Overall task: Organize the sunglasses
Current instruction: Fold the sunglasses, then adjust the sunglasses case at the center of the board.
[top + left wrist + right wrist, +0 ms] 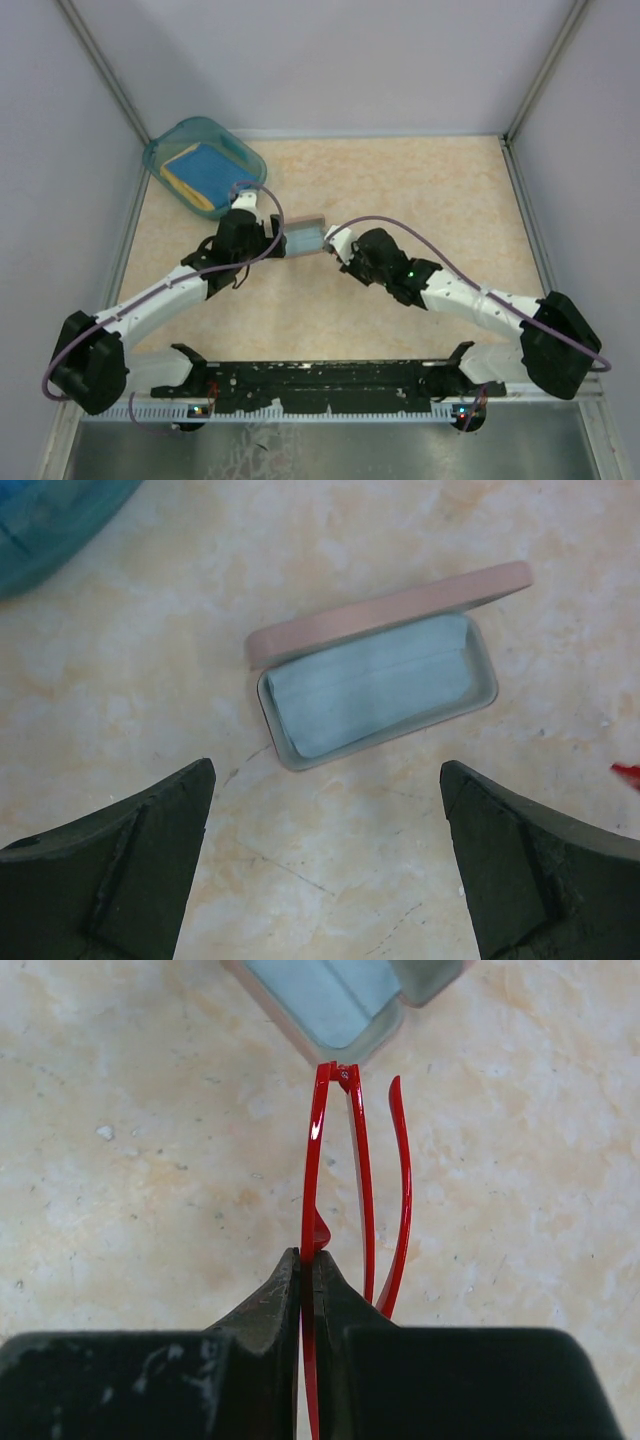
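Note:
My right gripper (308,1255) is shut on the sunglasses (309,1175), pinching the thin red frame edge-on, with the folded temple arms to the right. They hang just above the table, their far end near the corner of the open pink case (375,1045). In the left wrist view the case (390,610) lies open with a light blue cloth (370,685) lining its tray. My left gripper (327,768) is open and empty just short of the case. A red tip of the sunglasses (625,772) shows at that view's right edge. From above, the two grippers (268,245) (335,245) flank the case (303,238).
A teal plastic bin (160,160) holding a blue and yellow cloth stands at the back left, close behind my left arm. Grey walls enclose the beige table (430,200) on three sides.

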You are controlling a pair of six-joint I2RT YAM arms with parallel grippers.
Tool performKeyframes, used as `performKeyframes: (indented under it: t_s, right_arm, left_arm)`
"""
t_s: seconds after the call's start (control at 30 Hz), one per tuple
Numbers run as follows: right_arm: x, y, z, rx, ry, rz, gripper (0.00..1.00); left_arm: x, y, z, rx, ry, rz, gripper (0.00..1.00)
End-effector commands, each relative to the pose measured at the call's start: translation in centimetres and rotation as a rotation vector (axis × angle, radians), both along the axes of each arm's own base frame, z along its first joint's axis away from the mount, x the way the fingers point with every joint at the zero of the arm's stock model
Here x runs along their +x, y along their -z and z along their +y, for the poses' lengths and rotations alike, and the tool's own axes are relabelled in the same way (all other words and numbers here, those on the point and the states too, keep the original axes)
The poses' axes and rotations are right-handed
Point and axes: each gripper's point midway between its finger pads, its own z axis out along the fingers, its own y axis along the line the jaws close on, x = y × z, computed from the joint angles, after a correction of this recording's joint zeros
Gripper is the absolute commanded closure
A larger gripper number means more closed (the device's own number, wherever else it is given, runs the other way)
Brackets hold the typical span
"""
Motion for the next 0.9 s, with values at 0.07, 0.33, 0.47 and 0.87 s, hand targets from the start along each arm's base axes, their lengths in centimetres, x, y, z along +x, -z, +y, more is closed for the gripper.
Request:
performKeyframes:
  t_s: [0.07, 0.33, 0.47, 0.87]
  right_arm:
    - [2.9, -4.8, -0.3, 0.217, 0.181, -0.073, 1.00]
    - [4.1, -6.3, -2.0, 0.313, 0.304, -0.063, 1.00]
    - [4.5, -7.2, -2.9, 0.367, 0.361, -0.076, 1.00]
    - [5.3, -8.3, -4.6, 0.428, 0.453, -0.082, 1.00]
  left_arm:
    - [-0.2, 1.0, 0.7, -0.133, -0.069, -0.022, 0.00]
    - [0.2, 3.3, 1.1, -0.248, -0.080, -0.020, 0.00]
    - [0.9, 3.9, 0.6, -0.278, -0.056, -0.018, 0.00]
    - [3.1, 6.2, 0.0, -0.281, -0.052, 0.010, 0.00]
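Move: My left hand is empty and wide open, with the open case about 6 cm ahead of it, 6 cm to its right and some 13 cm below. The blue bin stands roughly 22 cm ahead and 16 cm to its left. The red sunglasses are already pinched in my right hand, about 17 cm right of my left hand and 4 cm back. From my right hand the case lies about 13 cm ahead and 14 cm left, some 9 cm lower. I sink my open left hand about 7 cm towards the case, easing slightly left and back before coming forward again, and roll its left side down some 15 degrees. My right hand keeps its pinch on the sunglasses and carries them up, right and forward, about 5 cm each way, away from the case, swinging roughly 25 degrees clockwise while its left side rises. ##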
